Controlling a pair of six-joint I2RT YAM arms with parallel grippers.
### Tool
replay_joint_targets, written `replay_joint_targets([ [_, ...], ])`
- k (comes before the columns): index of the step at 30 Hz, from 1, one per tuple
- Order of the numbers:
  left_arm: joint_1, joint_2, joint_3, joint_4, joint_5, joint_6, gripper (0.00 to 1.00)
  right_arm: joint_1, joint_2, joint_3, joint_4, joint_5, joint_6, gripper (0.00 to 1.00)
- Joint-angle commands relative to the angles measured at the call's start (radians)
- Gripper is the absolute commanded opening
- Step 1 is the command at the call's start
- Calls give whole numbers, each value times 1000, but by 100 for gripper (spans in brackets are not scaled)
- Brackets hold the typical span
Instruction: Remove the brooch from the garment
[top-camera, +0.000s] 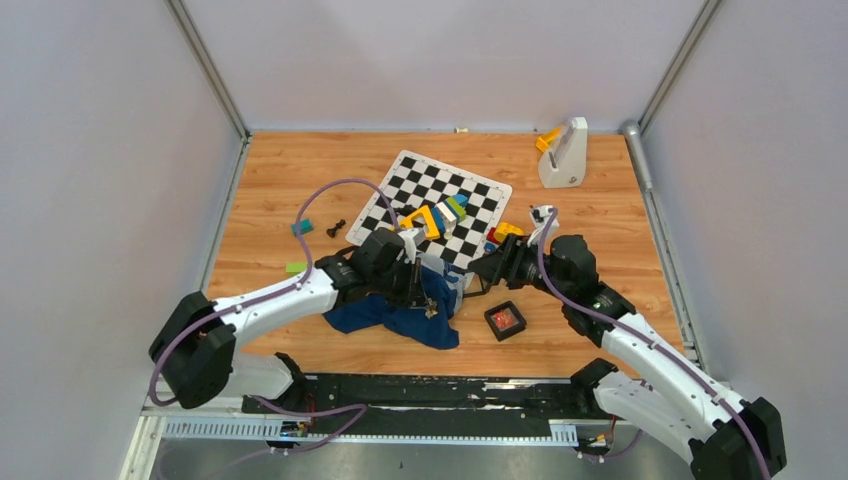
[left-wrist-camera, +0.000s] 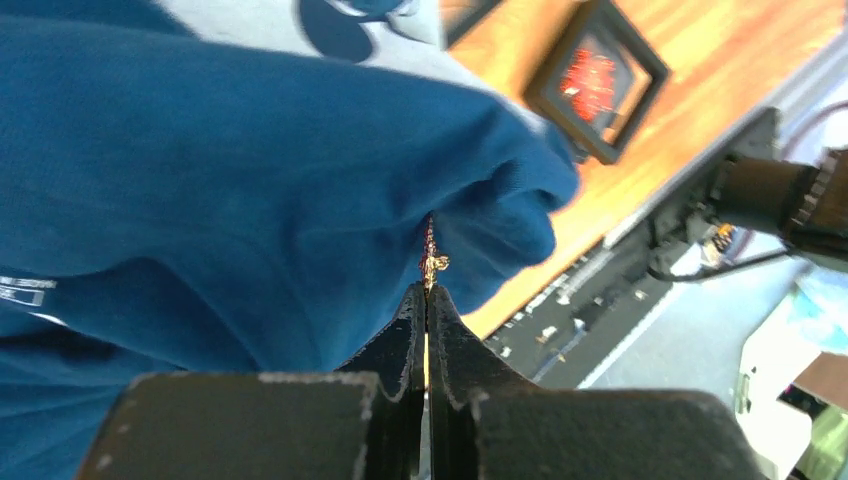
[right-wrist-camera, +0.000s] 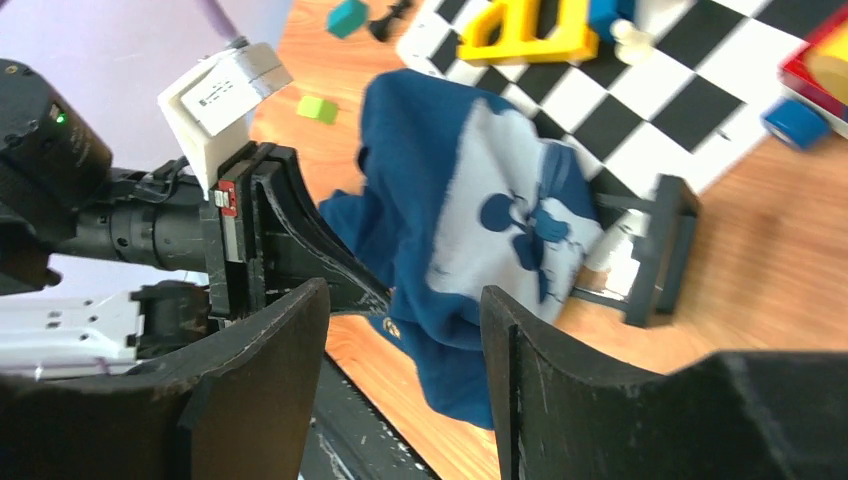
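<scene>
The garment (top-camera: 385, 312) is a dark blue shirt with a light printed patch (right-wrist-camera: 500, 190), lying bunched on the wooden table between the two arms. My left gripper (top-camera: 428, 305) is above it. In the left wrist view this gripper (left-wrist-camera: 428, 290) is shut, and the brooch (left-wrist-camera: 432, 262), a tiny red and gold pin seen edge-on, sticks out of its tips against the blue cloth (left-wrist-camera: 250, 170). My right gripper (right-wrist-camera: 405, 290) stands open just right of the shirt, with the cloth (right-wrist-camera: 440, 150) ahead of its fingers and nothing gripped. The right wrist view shows the left gripper (right-wrist-camera: 385, 305) in front of the shirt.
A small black square tray (top-camera: 505, 320) with red inside sits right of the shirt. A black frame (right-wrist-camera: 660, 250) stands by the shirt's right side. Behind lie the checkered mat (top-camera: 440, 195) with toy blocks (top-camera: 430, 218), a white stand (top-camera: 563, 155) and a chess pawn (top-camera: 336, 227).
</scene>
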Motion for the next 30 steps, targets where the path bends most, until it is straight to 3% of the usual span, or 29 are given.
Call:
replay_joint_targets([
  [1, 32, 89, 23, -1, -202, -18, 0, -40, -23, -18, -95, 42, -27, 58],
  [10, 190, 48, -20, -168, -662, -65, 0, -50, -2, -4, -132, 70, -55, 58],
  [17, 335, -17, 73, -321, -892, -46, 0, -51, 15, 7, -141, 74, -56, 58],
  [22, 306, -103, 182, -347, -726, 103, 0, -52, 43, 35, -171, 85, -81, 58],
  [27, 126, -136, 304, -527, -1009, 92, 0, -54, 51, 54, -187, 98, -97, 58],
  [30, 101, -123, 317, -465, -966, 190, 0, -59, 45, 55, -188, 103, -102, 58],
])
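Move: The left hand holds the brooch just over the garment, whose middle lies about 5 cm left, 2 cm ahead and 8 cm below. Beyond its left side the green block lies some 27 cm left and 11 cm ahead. The small black box is about 18 cm right and 2 cm back; the yellow frame is 22 cm straight ahead. From the right hand the garment's middle is roughly 17 cm left, 2 cm back and 16 cm below. Keeping the brooch pinched in its shut fingers, the left hand dips about 5 cm and sweeps the garment along, some 20 cm left and 11 cm forward towards the green block, its fingers swinging counter-clockwise from pointing right-and-down to forward-and-down. It then rises about 11 cm, easing 4 cm back right. The open right hand sinks about 5 cm and drifts 3 cm right. ##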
